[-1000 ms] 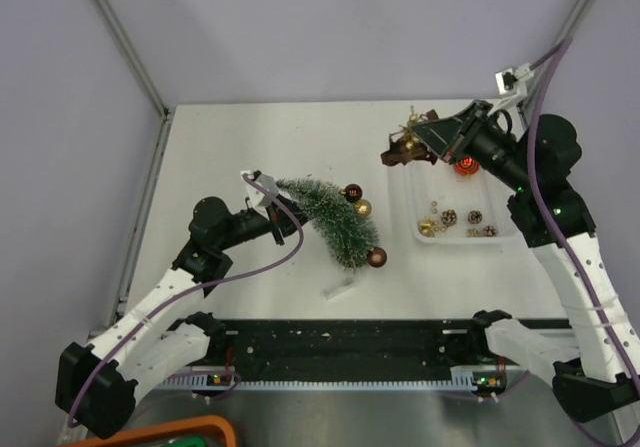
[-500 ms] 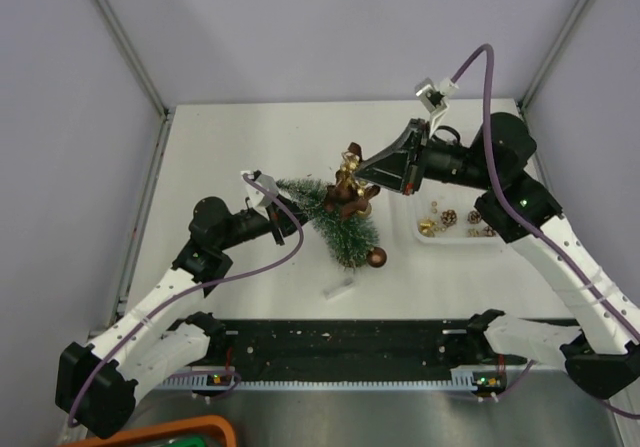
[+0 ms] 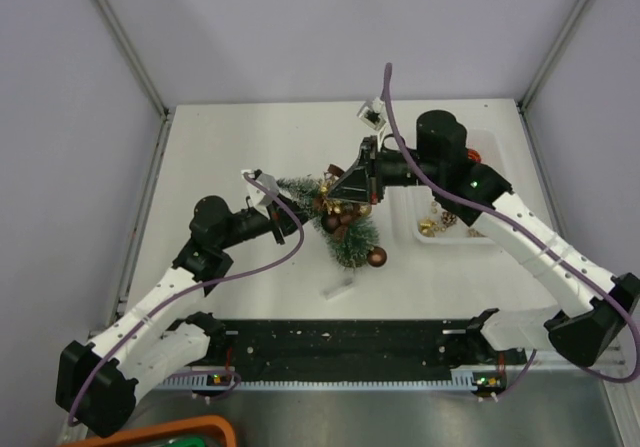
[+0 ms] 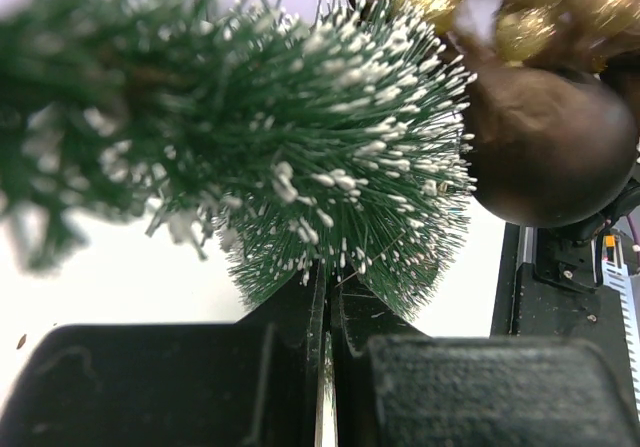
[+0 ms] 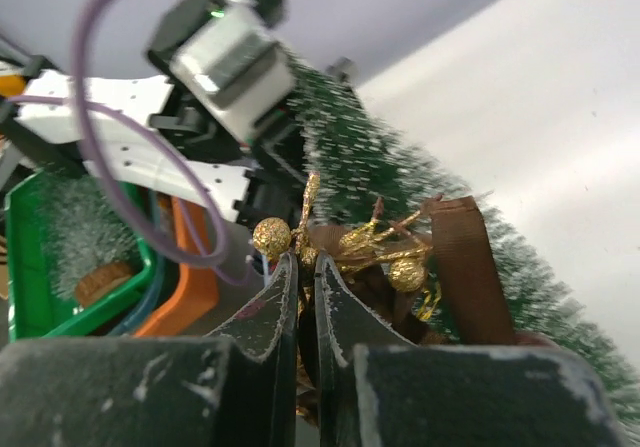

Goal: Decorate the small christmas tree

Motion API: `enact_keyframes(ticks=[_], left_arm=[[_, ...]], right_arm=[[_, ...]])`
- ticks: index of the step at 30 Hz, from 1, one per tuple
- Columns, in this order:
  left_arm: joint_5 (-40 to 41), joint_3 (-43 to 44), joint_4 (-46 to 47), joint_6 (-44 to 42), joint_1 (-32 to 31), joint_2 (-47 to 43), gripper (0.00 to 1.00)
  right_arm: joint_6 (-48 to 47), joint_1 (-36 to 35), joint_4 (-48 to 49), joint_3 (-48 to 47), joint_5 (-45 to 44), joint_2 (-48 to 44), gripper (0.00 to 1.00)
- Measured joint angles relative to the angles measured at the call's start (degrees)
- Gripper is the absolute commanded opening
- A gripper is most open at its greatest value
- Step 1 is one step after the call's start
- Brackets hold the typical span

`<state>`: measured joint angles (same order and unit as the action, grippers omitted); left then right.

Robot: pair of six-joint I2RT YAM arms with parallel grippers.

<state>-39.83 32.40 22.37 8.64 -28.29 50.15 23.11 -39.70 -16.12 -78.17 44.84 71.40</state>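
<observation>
The small christmas tree [image 3: 356,243] leans over the table middle, dark green bristles with whitish tips, narrow end at upper left. My left gripper [image 3: 291,219] is shut on it near that narrow end; in the left wrist view bristles [image 4: 330,167] spread straight out from the closed fingertips [image 4: 327,292]. My right gripper [image 3: 336,196] hovers over the tree's middle, shut on a brown ribbon ornament with gold beads [image 5: 458,257], which touches the bristles [image 5: 360,157]. Brown baubles [image 3: 377,257] hang on the tree. The tree's base is hidden.
A white tray [image 3: 460,239] at the right holds several small gold and brown ornaments, and a red bauble [image 3: 487,157] sits behind the right arm. A small white scrap [image 3: 338,288] lies below the tree. An orange bin [image 3: 190,429] sits off the table's near left.
The right arm swung left from above the tray, carrying the brown and gold ornament onto the tree's middle. The left arm and the tree stayed put.
</observation>
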Motion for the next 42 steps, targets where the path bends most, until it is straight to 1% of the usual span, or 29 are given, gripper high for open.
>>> enact_keyframes(ticks=[1, 4, 7, 8, 12, 17, 20, 24, 27, 28, 34, 42], left_arm=[[0.0, 0.1, -0.1, 0.0, 0.0, 0.0, 0.0], [0.0, 0.2, -0.2, 0.0, 0.0, 0.0, 0.0], [0.0, 0.2, -0.3, 0.0, 0.0, 0.2, 0.0], [0.0, 0.2, -0.2, 0.0, 0.0, 0.3, 0.0], [-0.1, 0.3, -0.3, 0.0, 0.0, 0.3, 0.0], [-0.2, 0.4, -0.3, 0.0, 0.0, 0.5, 0.0], [-0.2, 0.5, -0.3, 0.0, 0.0, 0.7, 0.0], [-0.2, 0.5, -0.4, -0.1, 0.1, 0.8, 0.0], [-0.2, 0.5, -0.4, -0.1, 0.1, 0.8, 0.0], [-0.2, 0.5, -0.4, -0.1, 0.1, 0.8, 0.0], [-0.3, 0.5, -0.3, -0.1, 0.1, 0.7, 0.0], [-0.4, 0.5, -0.3, -0.2, 0.1, 0.7, 0.0]], right_arm=[[-0.7, -0.3, -0.9, 0.0, -1.2, 0.9, 0.09], [-2.0, -0.4, -2.1, 0.1, -4.6, 2.2, 0.16], [-2.8, -0.5, -1.7, 0.2, -7.8, 1.9, 0.3], [-2.8, -0.6, -1.6, 0.2, -8.7, 1.8, 0.33], [-3.7, -1.1, 0.1, 1.5, -12.5, 1.0, 0.36], [-4.3, -3.9, 0.5, 2.4, -16.9, 1.0, 0.46], [-5.6, -6.1, 0.2, 2.4, -19.3, 1.0, 0.49], [-7.2, -6.9, -0.4, 2.4, -21.7, 1.0, 0.6], [-8.6, -7.0, -2.5, 2.4, -23.6, 0.2, 0.7], [-9.2, -7.0, -3.6, 2.4, -24.4, -0.3, 0.71], [-11.1, -7.0, -8.8, 2.0, -27.0, -4.0, 0.72], [-11.0, -7.0, -11.0, 2.0, -27.2, -7.3, 0.7]])
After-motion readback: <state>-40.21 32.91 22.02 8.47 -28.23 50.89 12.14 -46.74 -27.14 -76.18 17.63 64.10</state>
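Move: The right hand already holds the brown ribbon ornament with gold berries, close against the tree. The spot on the upper tree that it goes to lies some 3 cm left, 2 cm back and 4 cm below the hand; a dark ball sits straight below, about 3 cm back and 8 cm down, and a copper ball lower on the tree, roughly 9 cm right, 6 cm back and 20 cm down. From the left hand that spot is about 5 cm right, 5 cm back and 7 cm up. The right hand sets the ribbon ornament on the upper tree, pressing on forward and down by about 4 cm while its fingers begin to part, then lets go as they open wide and backs off to its right by some 4 cm, a little back and slightly up at the end. Along the way the wrist swings about 15 degrees clockwise and the fingers tip some 10 degrees downward, while the left hand stays put with its fingers shut, still steadying the tree near the top. ##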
